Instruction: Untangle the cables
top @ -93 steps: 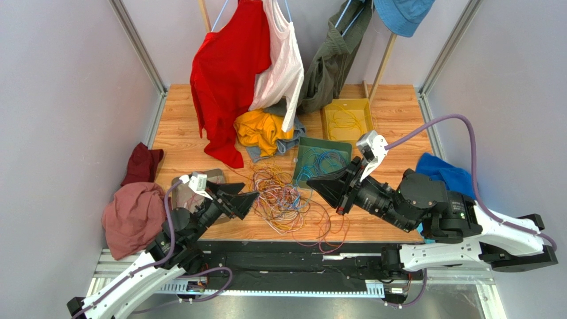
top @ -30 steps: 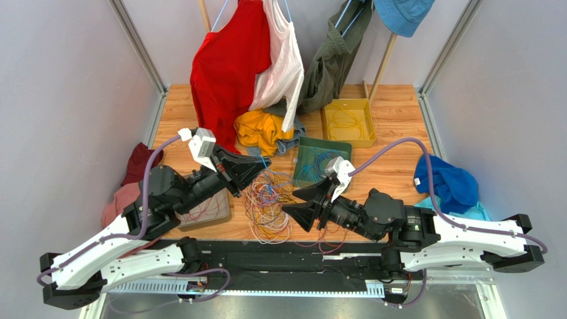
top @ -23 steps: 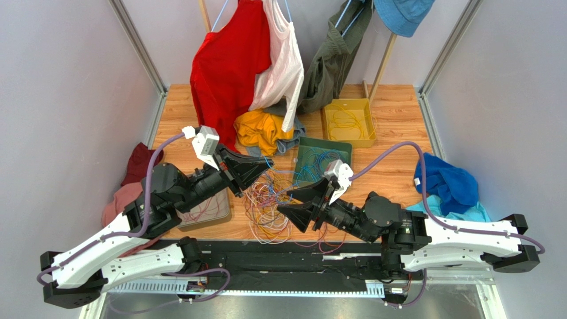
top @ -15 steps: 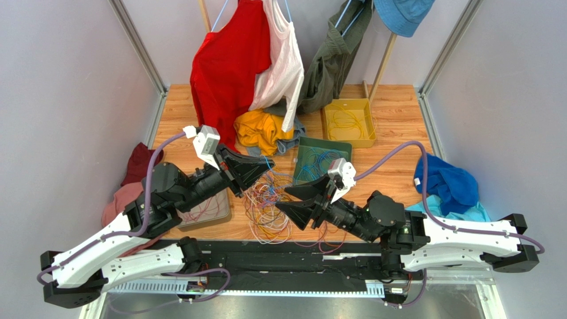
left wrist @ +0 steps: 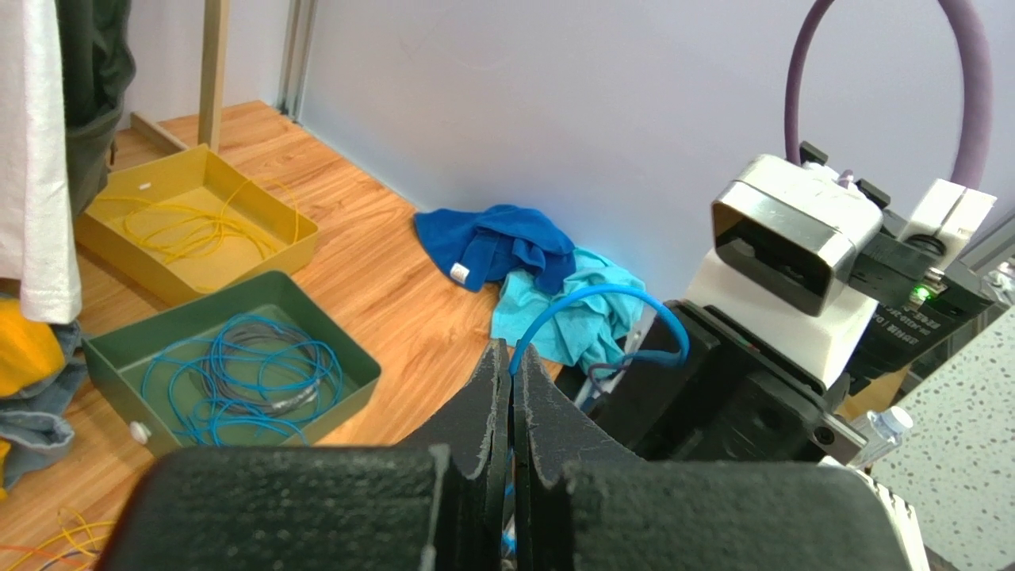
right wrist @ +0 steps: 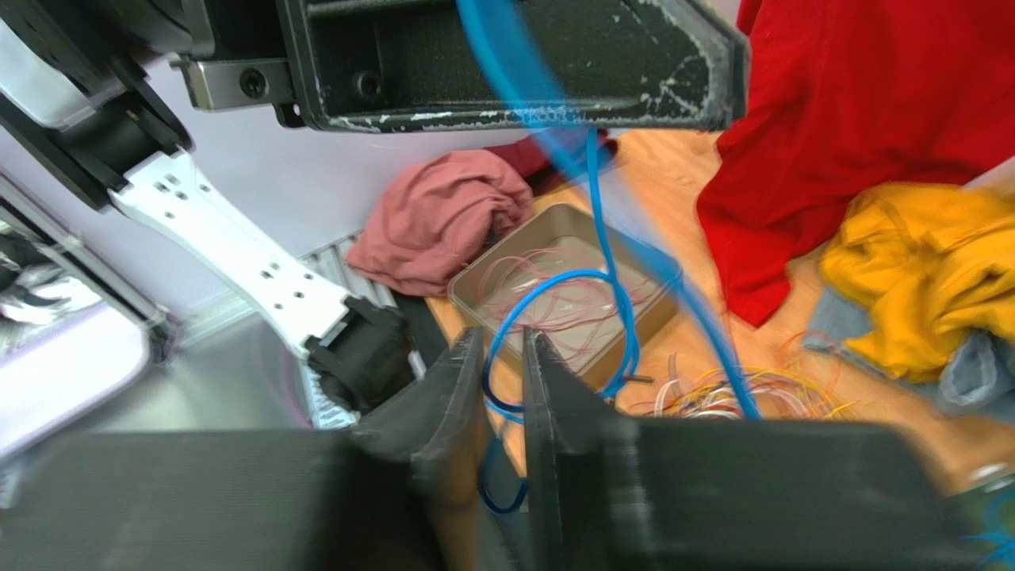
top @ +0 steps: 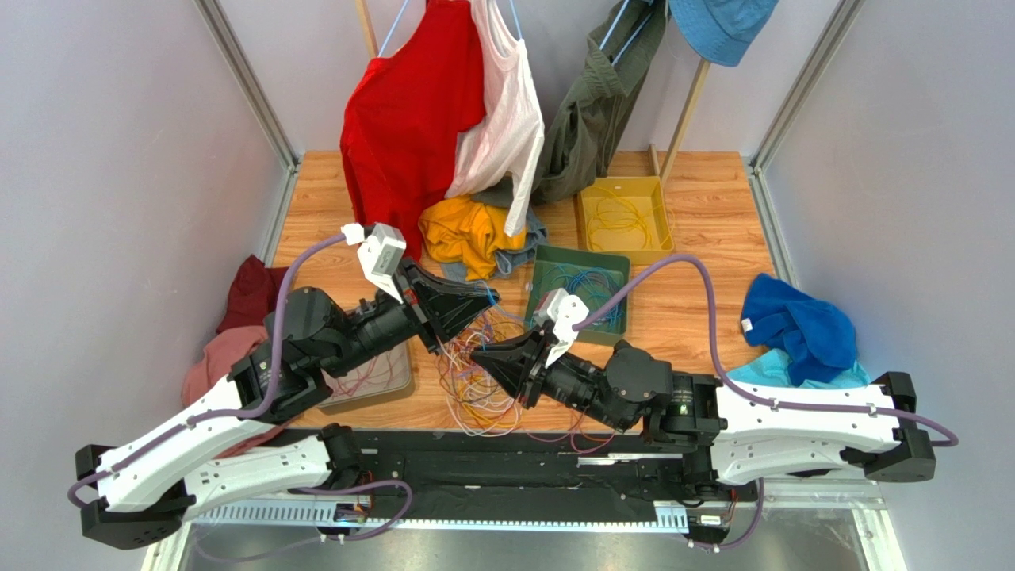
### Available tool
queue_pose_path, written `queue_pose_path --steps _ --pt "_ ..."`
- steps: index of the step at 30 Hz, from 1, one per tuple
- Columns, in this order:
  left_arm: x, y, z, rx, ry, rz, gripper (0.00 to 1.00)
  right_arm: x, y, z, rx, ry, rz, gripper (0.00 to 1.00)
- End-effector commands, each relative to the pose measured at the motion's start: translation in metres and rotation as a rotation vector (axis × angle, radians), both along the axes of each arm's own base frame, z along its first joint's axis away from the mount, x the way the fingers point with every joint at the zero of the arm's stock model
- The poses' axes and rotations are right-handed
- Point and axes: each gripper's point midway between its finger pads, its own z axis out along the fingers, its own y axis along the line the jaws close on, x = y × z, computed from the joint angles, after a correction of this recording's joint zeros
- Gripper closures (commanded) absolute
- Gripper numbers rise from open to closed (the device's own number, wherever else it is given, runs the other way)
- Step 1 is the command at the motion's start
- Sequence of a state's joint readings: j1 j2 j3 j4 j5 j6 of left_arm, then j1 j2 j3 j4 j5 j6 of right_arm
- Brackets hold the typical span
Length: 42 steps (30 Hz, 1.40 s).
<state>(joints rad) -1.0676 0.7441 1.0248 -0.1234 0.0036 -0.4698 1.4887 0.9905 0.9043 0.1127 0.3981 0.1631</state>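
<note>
The cables (top: 483,387) lie in a tangled orange, white, purple and red heap on the wooden table between the arms. My left gripper (top: 486,305) hangs above the heap, shut on a blue cable (left wrist: 620,295) that comes out of its tips (left wrist: 512,357) and loops away. My right gripper (top: 477,355) sits just below and in front of it, tips pointing left. In the right wrist view the blue cable (right wrist: 602,238) drops from the left gripper's fingers (right wrist: 512,71) and loops through the narrow gap of my right gripper (right wrist: 503,345), whose jaws stand slightly apart around it.
A green tray (top: 584,253) holds blue cables, a yellow tray (top: 620,181) behind it holds yellow ones, and a tan tray (top: 399,387) on the left holds pink ones. Hanging clothes (top: 405,131) and a yellow garment (top: 465,232) crowd the back. Cloths lie at both sides.
My right arm has swung left and forward until its tips are under the left gripper, and its jaws have narrowed around the blue cable. The left gripper edged slightly right, still shut.
</note>
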Motion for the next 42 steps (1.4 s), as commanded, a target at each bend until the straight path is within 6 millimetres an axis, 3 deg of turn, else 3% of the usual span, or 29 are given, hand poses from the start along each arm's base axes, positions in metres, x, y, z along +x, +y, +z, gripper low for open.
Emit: queue_pose_path --steps 1,7,10,12,15,16,17,18,20,23,26,29,33,36,42 --pt "-0.007 0.009 0.027 -0.062 -0.033 -0.009 1.00 -0.012 0.000 0.043 0.136 -0.028 0.081 0.97" --pt "0.012 0.014 0.006 -0.016 -0.035 0.095 1.00 -0.054 -0.013 0.071 0.227 -0.048 0.312 1.00" --pt "0.023 0.020 -0.011 0.016 -0.025 0.171 1.00 -0.066 -0.032 0.089 0.289 -0.043 0.361 1.00" --pt "0.031 0.028 -0.026 0.046 0.006 0.230 0.93 -0.068 -0.052 0.103 0.338 -0.046 0.364 1.00" --pt "0.040 0.046 -0.040 0.073 0.036 0.324 0.54 -0.064 -0.080 0.113 0.372 -0.050 0.331 1.00" --pt "0.044 0.055 -0.043 0.068 0.053 0.372 0.26 -0.060 -0.085 0.110 0.362 -0.043 0.303 1.00" --pt "0.046 0.060 -0.054 0.087 0.069 0.398 0.13 -0.058 -0.097 0.115 0.381 -0.047 0.287 1.00" --pt "0.045 0.070 -0.052 0.064 0.069 0.417 0.06 -0.055 -0.102 0.115 0.381 -0.047 0.270 1.00" --pt "0.046 0.078 -0.063 0.060 0.075 0.446 0.05 -0.049 -0.115 0.113 0.382 -0.041 0.231 1.00" --pt "0.032 0.079 -0.059 -0.035 0.006 0.372 0.05 -0.045 -0.122 0.110 0.374 -0.031 0.205 1.00" --pt "0.009 0.076 -0.038 -0.207 -0.121 0.251 0.05 -0.042 -0.122 0.108 0.368 -0.023 0.184 1.00" --pt "-0.012 0.069 -0.020 -0.298 -0.230 0.136 0.04 -0.037 -0.115 0.095 0.322 0.001 0.163 1.00" --pt "-0.028 0.041 -0.010 -0.269 -0.282 -0.010 0.04 -0.032 -0.104 0.088 0.298 0.026 0.138 1.00" --pt "-0.032 0.025 -0.003 -0.267 -0.287 -0.069 0.04 -0.028 -0.093 0.082 0.281 0.046 0.121 1.00" --pt "-0.028 0.022 0.005 -0.291 -0.322 -0.052 0.03 -0.012 -0.076 0.067 0.260 0.098 0.030 1.00"
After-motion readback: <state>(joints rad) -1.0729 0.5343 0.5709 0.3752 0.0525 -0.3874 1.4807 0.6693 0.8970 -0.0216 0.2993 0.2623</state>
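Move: My right fingers, part-closed, stand around the blue cable, which hangs from my shut left fingertips; that spot is some 4 cm back, 3 cm left and 8 cm below my left hand. From my right hand, the cable tangle lies about 16 cm ahead, neither left nor right. The green box is about 31 cm ahead and 18 cm right, and the beige tray 19 cm ahead and 22 cm left, all roughly 31 cm lower. I shut my right fingers on the blue cable and draw it up and to the right, some 12 cm each way and a little back, before easing partly down and left again. Shortly after that pull starts, my left fingers open wide and let go; that hand swings left, down and forward by about 8 cm, then returns right and back, ending about 4 cm lower. ##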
